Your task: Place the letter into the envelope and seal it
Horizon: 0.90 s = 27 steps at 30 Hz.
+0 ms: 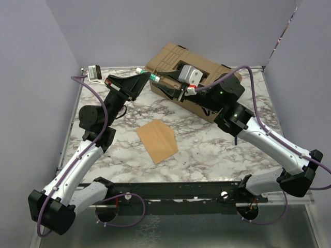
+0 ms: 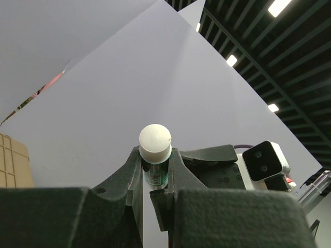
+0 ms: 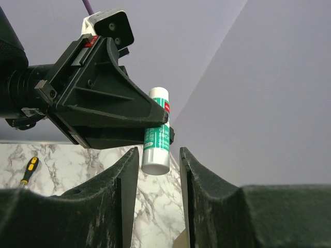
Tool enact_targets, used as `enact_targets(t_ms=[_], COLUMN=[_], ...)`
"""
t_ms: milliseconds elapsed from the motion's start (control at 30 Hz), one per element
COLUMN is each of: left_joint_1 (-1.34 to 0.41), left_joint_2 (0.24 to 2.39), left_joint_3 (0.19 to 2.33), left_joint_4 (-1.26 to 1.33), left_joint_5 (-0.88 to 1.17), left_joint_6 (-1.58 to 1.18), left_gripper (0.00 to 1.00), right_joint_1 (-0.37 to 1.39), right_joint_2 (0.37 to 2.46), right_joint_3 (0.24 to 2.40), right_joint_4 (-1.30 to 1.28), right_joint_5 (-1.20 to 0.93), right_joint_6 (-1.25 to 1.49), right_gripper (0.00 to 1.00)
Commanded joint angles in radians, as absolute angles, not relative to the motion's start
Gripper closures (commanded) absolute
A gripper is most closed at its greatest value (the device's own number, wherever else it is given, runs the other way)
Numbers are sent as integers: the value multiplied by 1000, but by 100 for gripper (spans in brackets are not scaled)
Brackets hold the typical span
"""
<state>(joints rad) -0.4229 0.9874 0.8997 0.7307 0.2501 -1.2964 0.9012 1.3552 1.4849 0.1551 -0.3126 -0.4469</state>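
Note:
The orange-brown envelope [image 1: 156,139] lies flat in the middle of the marble table, away from both grippers. The letter shows in no view. Raised above the back of the table, my left gripper [image 1: 146,77] [image 2: 155,170] is shut on a green glue stick [image 1: 153,77] [image 3: 156,132], whose white cap [image 2: 155,142] pokes out past the fingers. My right gripper [image 1: 164,83] [image 3: 159,155] faces the left one. Its jaws stand open around the stick's bottom end, with a gap showing on either side.
A brown plastic case [image 1: 176,57] sits at the back of the table under the right wrist. A yellow-handled screwdriver [image 3: 28,170] lies on the marble. Purple walls close in the left, back and right sides.

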Motion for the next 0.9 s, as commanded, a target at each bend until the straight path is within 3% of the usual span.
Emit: enact_targets(t_ms=[0,200,400,700,867], left_joint_1=[-422,-421,-421,-421,-421], left_joint_2=[969,968,963,915,901], left_joint_3=[905,901,892,872,852], left_joint_4=[739,739,739,761,904], left_joint_5=[265,271,273,240,298], left_joint_6=[-1276,-1273,-1257,-1031,-921], left_gripper=[100,100,100,100,100], right_joint_1=[904,904,904,902,892], right_joint_2=[1363,1365,1365,1364,1341], right_joint_3=[1482,1483,1506,1542,1473], right_joint_4=[122,120,129,229,351], right_joint_5=[-279,-275,-303,-372,-323], right_joint_6=[-449,-440,-336,305,685], right_gripper=[61,67,99,100,100])
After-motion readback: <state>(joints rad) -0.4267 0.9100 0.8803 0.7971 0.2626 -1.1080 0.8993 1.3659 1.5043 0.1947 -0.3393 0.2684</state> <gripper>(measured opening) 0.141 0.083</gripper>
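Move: The glue stick sits in the left hand's fingertips, its middle practically at that hand. From the right hand, the stick's middle is about 3 cm to the left and 1 cm ahead and above, with its near white end already between the open fingers. The envelope lies on the table roughly 48 cm below the right hand, about 2 cm to its right and level fore-and-aft. The toolbox is some 20 cm ahead of the right hand, 14 cm to its right and 38 cm below. The glue stick's right-hand white end is pinched as the right fingers close, that hand first sinking slightly. Then both grippers, the left keeping its hold, draw back together about 3 cm, drifting slightly left and rising, the left more. Meanwhile the right wrist rolls some 40 degrees, its forward side going down, and the left fingers tilt up a little. ##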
